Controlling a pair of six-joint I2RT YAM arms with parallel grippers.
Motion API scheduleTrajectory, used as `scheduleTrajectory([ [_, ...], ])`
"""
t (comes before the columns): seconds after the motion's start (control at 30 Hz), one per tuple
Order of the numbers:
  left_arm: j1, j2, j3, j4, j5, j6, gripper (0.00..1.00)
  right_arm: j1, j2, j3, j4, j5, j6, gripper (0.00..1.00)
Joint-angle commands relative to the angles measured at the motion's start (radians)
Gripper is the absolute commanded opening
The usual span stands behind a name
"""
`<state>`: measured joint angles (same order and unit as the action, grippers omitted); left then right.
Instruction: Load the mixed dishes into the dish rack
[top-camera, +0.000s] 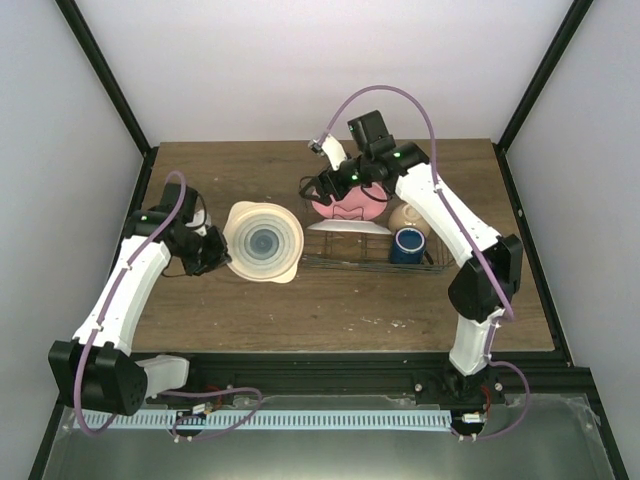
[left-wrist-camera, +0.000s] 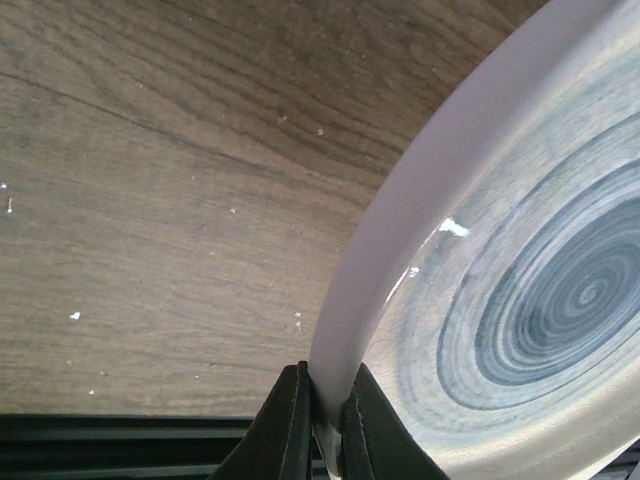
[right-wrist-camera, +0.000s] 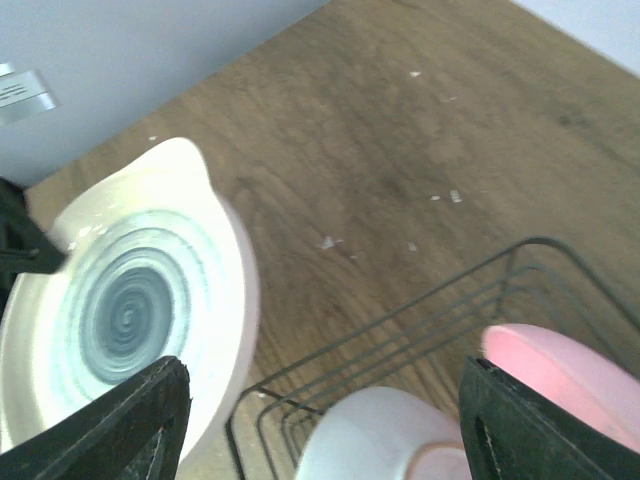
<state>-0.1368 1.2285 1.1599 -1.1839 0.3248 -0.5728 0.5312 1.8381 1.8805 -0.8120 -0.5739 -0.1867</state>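
Note:
The pale blue-ringed plate (top-camera: 265, 242) (left-wrist-camera: 520, 280) (right-wrist-camera: 130, 300) hangs tilted above the table, left of the dish rack (top-camera: 372, 262) (right-wrist-camera: 400, 325). My left gripper (top-camera: 218, 252) (left-wrist-camera: 335, 400) is shut on its rim. In the rack stand the pink plate (top-camera: 345, 206) (right-wrist-camera: 560, 375) and a plate showing only its white back (top-camera: 348, 227) (right-wrist-camera: 390, 435). The small cream bowl (top-camera: 410, 218) and the dark blue mug (top-camera: 406, 244) sit at the rack's right end. My right gripper (top-camera: 315, 188) (right-wrist-camera: 325, 400) hovers open over the rack's left end, holding nothing.
The brown wooden table (top-camera: 340, 300) shows bare wood in front of the rack and to its left. Black frame posts (top-camera: 110, 80) rise at the back corners, with white walls behind.

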Motion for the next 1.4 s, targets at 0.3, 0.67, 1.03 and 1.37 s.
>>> scheduleTrajectory([
  [0.3,0.005,0.033,0.123,0.197,0.133,-0.023,0.00,-0.003,0.097,0.053,-0.078,-0.254,0.028,0.77],
  [0.67,0.005,0.059,0.124,0.272,0.174,-0.021,0.00,0.005,0.167,0.069,-0.056,-0.323,0.045,0.75],
  [1.03,0.003,0.097,0.087,0.366,0.199,-0.011,0.00,0.054,0.191,0.093,0.069,-0.405,0.141,0.51],
  [1.37,-0.001,0.122,0.036,0.450,0.197,-0.005,0.00,0.069,0.192,0.088,0.085,-0.407,0.159,0.18],
])
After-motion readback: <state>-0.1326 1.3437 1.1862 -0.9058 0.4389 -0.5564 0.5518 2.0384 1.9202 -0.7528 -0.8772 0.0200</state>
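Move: The ringed white plate is held by its left rim in the left hand; its middle lies about 8 cm to that hand's right, 4 cm ahead and a little above. From the open right hand the same plate's middle is some 10 cm left, 9 cm back and 7 cm below. In the rack, the pink plate stands about 8 cm right of the right hand and 4 cm ahead, the white-backed plate 9 cm right and 2 cm back, both some 18 cm lower. The left hand keeps its pinch on the ringed white plate's left rim and carries the plate forward about 7 cm and slightly right, towards the right hand, tilting its fingertips outward some 10 degrees and rising a little before easing back down at the end. The right hand comes to meet it, going left and down about 5 cm each way and tipping about 20 degrees, then narrows its wide-open fingers around the plate's right-hand rim and pinches it. ##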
